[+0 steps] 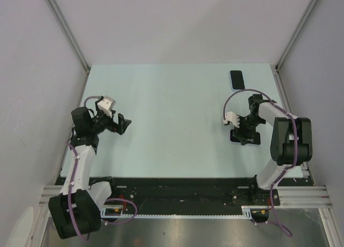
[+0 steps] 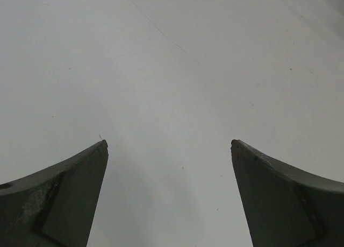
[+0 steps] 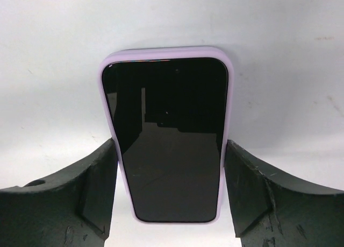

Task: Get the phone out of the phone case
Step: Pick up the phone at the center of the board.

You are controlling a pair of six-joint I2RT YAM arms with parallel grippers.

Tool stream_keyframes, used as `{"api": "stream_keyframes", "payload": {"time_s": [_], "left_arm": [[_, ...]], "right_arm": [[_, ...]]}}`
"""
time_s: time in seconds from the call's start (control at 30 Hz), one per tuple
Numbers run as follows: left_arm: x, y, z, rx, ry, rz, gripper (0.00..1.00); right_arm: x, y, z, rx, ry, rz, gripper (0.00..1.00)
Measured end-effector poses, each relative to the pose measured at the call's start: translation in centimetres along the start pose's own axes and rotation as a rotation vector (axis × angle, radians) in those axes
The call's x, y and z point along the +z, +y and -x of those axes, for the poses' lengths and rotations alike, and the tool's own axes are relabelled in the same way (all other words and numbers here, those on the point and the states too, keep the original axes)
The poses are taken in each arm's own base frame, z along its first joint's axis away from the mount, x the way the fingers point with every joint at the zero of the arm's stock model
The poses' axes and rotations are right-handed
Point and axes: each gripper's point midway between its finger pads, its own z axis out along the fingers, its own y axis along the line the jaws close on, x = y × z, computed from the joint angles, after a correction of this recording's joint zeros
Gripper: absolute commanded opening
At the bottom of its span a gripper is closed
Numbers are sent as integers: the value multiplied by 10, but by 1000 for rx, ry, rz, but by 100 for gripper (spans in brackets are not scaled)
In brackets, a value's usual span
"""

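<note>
In the right wrist view a phone with a black screen lies face up on the table inside a lilac phone case. My right gripper straddles its lower half, one finger pressed against each long side of the case. From above, the same phone shows as a dark slab mostly hidden under the right gripper. My left gripper hovers wide open over bare table at the left, with nothing between its fingers.
A second dark-screened phone with a pale rim lies near the table's far right edge. Grey walls close in the table on three sides. The black rail with both arm bases runs along the near edge.
</note>
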Motion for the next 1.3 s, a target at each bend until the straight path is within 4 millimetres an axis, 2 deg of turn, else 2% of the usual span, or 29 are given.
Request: {"api": "stream_keyframes", "payload": {"time_s": [0.27,0.57,0.77,0.97,1.3], "left_arm": [[8,-18,3,20,0,-60,100],[20,-52,12,47,-1,-179,100],[30,-63,26,10,-1,-259,100],[46,-76,39,-37,14,-341,100],[85,-106,33,-172,123,-480,100]], "right_arm": [[7,18,45,-57,-53,-41,9],[4,4,109,-105,-150,-172,8],[9,3,157,-156,-205,-237,8],[13,8,198,-194,-252,-292,6],[6,2,241,-145,-362,-392,4]]}}
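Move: The phone in its lavender case is already pinched by its long sides between the right fingertips, low over the board. The middle of the board lies about 33 cm to the right hand's left and some 12 cm ahead; the second phone lies flat roughly 36 cm straight ahead of this hand. From the left gripper, empty and wide open, the held phone is about 58 cm to the right, level with it fore and aft, some 15 cm lower. Keep the right fingers' hold and lift the cased phone while carrying it some 23 cm left towards the board's middle, rising about 7 cm and swinging the fingertips outward and left about 30 degrees. Bring the left gripper about 14 cm right to meet it, fingers wide open, turning clockwise and tipping down; let it rise slightly, then sink back. Stop short of touching the phone. ##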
